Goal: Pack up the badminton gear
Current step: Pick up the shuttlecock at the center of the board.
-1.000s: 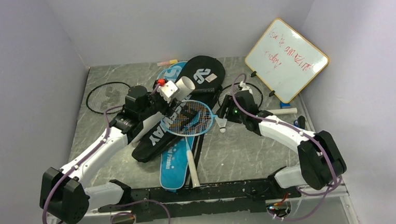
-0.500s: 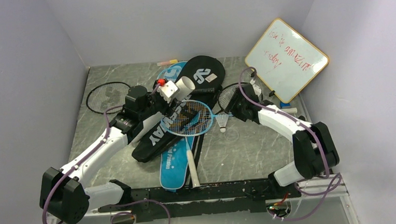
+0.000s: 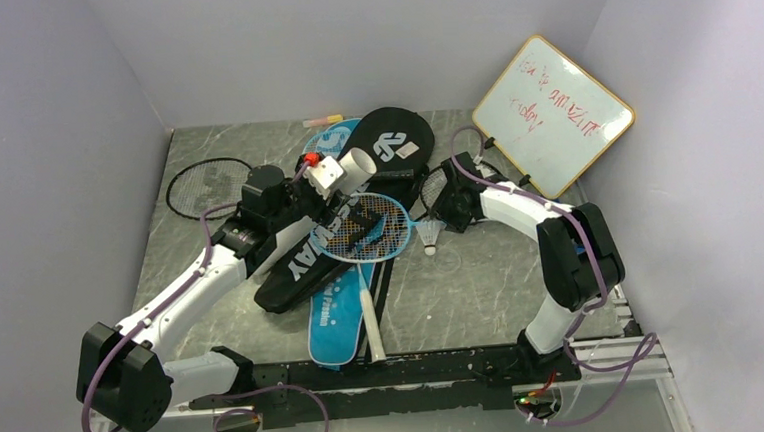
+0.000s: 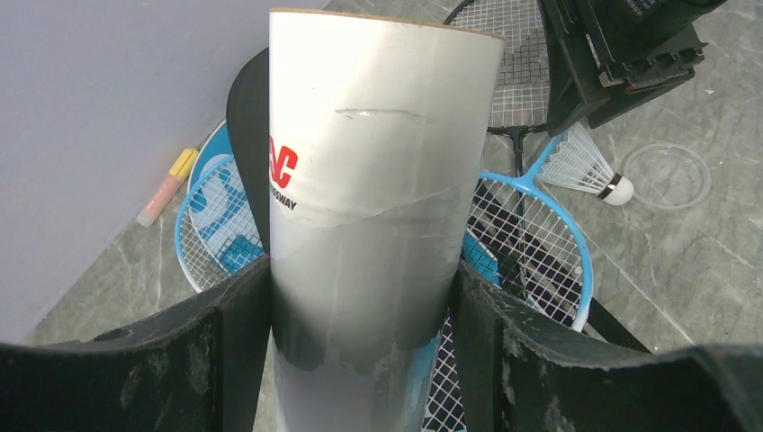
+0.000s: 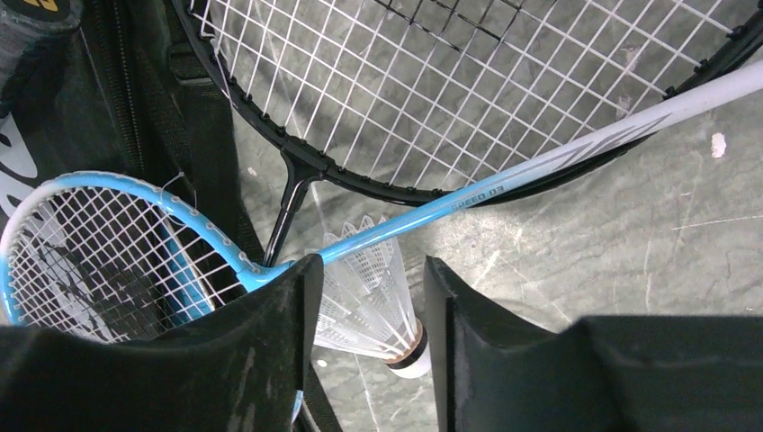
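Observation:
My left gripper (image 4: 360, 351) is shut on the long white tube (image 4: 378, 180), held above the pile (image 3: 355, 164). Below it a black bag (image 3: 305, 256) with white letters lies across a blue bag (image 3: 334, 314). The light-blue racket (image 3: 374, 226) rests on them. My right gripper (image 5: 373, 324) is open and low over the table. A white shuttlecock (image 5: 373, 297) lies between its fingers, its skirt against the left finger and a gap at the right one. The blue racket's shaft (image 5: 504, 184) crosses a black racket (image 5: 432, 99) just beyond. Another black racket (image 3: 206, 187) lies at the back left.
An orange-rimmed whiteboard (image 3: 552, 115) leans at the back right. The black bag's wide end lies at the back, with a marker (image 3: 322, 120) by the wall. A clear ring (image 4: 666, 175) lies on the table near the shuttlecock. Grey walls close in on three sides.
The right arm's elbow has drawn in from the right edge, and the right jaws have narrowed around the shuttlecock. The left arm and tube have not moved.

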You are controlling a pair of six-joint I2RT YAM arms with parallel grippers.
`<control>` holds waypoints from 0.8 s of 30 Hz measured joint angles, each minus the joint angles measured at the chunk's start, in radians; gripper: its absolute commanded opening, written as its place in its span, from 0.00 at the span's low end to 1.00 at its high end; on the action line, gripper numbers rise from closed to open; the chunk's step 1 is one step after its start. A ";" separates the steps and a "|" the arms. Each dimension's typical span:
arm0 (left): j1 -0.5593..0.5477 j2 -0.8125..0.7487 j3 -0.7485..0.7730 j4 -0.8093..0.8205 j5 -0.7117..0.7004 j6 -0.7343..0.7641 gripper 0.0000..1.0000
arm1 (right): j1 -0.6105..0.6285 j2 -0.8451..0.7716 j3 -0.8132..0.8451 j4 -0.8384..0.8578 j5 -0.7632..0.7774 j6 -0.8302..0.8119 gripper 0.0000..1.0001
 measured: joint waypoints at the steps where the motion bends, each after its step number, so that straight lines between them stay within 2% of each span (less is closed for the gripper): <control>1: 0.000 0.000 0.000 0.000 0.000 0.000 0.54 | 0.000 0.000 0.000 -0.003 -0.002 0.002 0.38; 10: 0.000 0.000 0.000 0.000 0.000 0.000 0.54 | -0.001 -0.013 0.000 -0.047 -0.024 -0.012 0.00; 24: 0.000 0.000 0.000 -0.001 0.008 0.002 0.55 | -0.023 -0.230 0.006 -0.081 -0.079 -0.091 0.00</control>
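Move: The shuttlecock lies almost between the right fingers, its middle roughly 2 cm back, 2 cm left and 2 cm below the hand. Its skirt edge is beside the blue racket's shaft; the clear lid lies about 8 cm back and 1 cm right of the hand, and the black racket's head is centred some 7 cm ahead and 6 cm right. From the left hand, the shuttlecock is about 22 cm right, 3 cm back and 22 cm down. Shut the right gripper on the shuttlecock's feather skirt while easing back towards yourself by a little over 1 cm, staying low. Once the fingers have closed fully, pinch the feathers and lift up by about 7 cm away from the table, letting the fingers tip slightly outward, about 10 degrees, late in the rise. ##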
